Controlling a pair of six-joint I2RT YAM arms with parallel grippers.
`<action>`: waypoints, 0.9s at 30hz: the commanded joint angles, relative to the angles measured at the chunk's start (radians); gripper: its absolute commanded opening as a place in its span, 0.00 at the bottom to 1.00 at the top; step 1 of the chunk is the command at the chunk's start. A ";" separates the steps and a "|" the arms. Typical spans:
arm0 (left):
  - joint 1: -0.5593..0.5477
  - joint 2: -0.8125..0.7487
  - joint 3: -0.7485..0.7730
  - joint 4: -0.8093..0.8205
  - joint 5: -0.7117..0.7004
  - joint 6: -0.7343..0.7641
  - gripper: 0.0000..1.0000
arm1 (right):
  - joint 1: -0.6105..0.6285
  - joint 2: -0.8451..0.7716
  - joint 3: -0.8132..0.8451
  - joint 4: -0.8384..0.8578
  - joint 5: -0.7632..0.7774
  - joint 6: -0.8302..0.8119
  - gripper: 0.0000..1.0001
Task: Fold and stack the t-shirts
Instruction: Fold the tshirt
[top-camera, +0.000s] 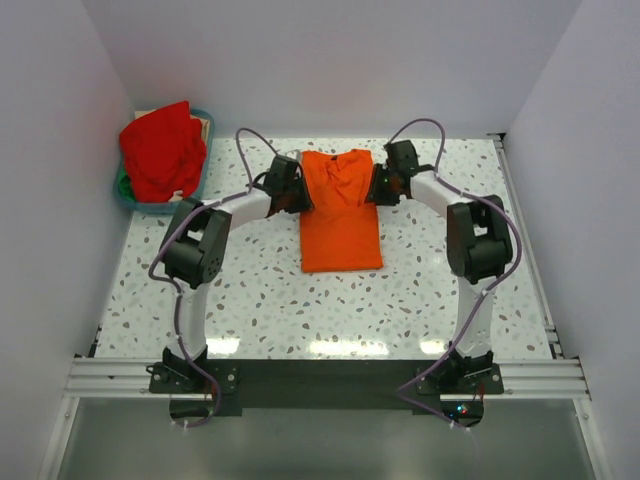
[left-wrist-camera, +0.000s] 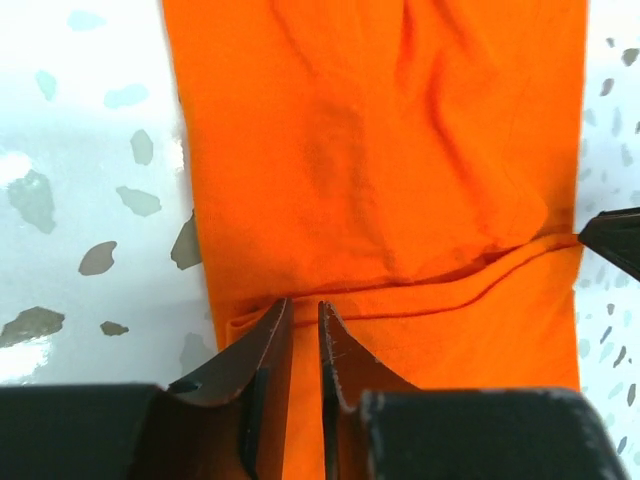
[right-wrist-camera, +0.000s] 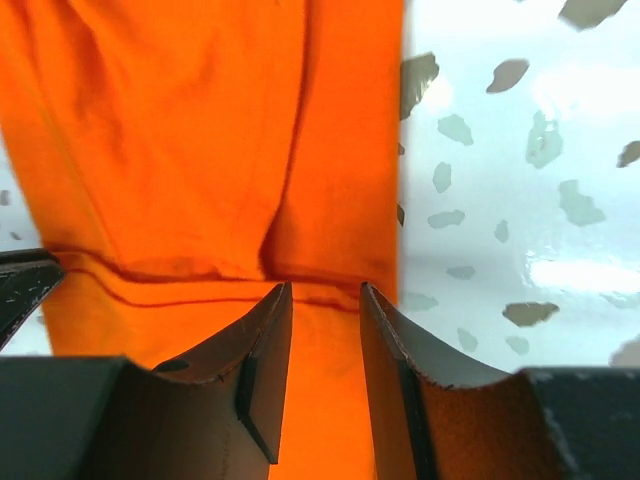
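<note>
An orange t-shirt (top-camera: 340, 215) lies flat on the speckled table as a long narrow rectangle, its near half doubled over with a hem line across the shirt's middle. My left gripper (top-camera: 298, 195) sits at the shirt's left edge near that hem line. Its jaws (left-wrist-camera: 303, 305) stand a narrow gap apart, with cloth lying under them. My right gripper (top-camera: 380, 185) is at the opposite edge. Its jaws (right-wrist-camera: 325, 290) are parted wider over the fold, gripping nothing. A red t-shirt (top-camera: 160, 150) is heaped in the basket at the back left.
The blue-green basket (top-camera: 150, 207) stands in the back left corner against the wall. White walls close in the table on three sides. Bare speckled tabletop (top-camera: 330, 310) lies between the shirt and the arm bases.
</note>
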 joint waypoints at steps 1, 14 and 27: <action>-0.002 -0.125 0.029 0.027 -0.029 0.047 0.23 | 0.020 -0.141 0.012 -0.008 0.083 -0.038 0.38; -0.123 -0.010 0.101 0.027 -0.035 0.066 0.25 | 0.149 -0.100 0.018 -0.001 0.122 -0.063 0.38; -0.147 0.078 0.010 0.023 -0.162 -0.020 0.21 | 0.183 0.031 -0.043 -0.017 0.191 -0.048 0.37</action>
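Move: The raised cross edge of the folded t-shirt's upper layer is what I work on: its middle lies about 8 cm right and 1 cm back of my left hand, some 8 cm left and 2 cm back of my right, just below both. Seen from my left hand, the shirt's near edge is roughly 16 cm back and 8 cm right, its far end about 14 cm ahead and 8 cm right. I lift both hands off the ends of the cross edge, rising about 7 cm, then swing them inward towards each other: my left some 7 cm to the right, my right about 5 cm to the left and slightly back. Both then come down again close to the middle of the edge and seem to press on it with the fingertips, openings unchanged. ##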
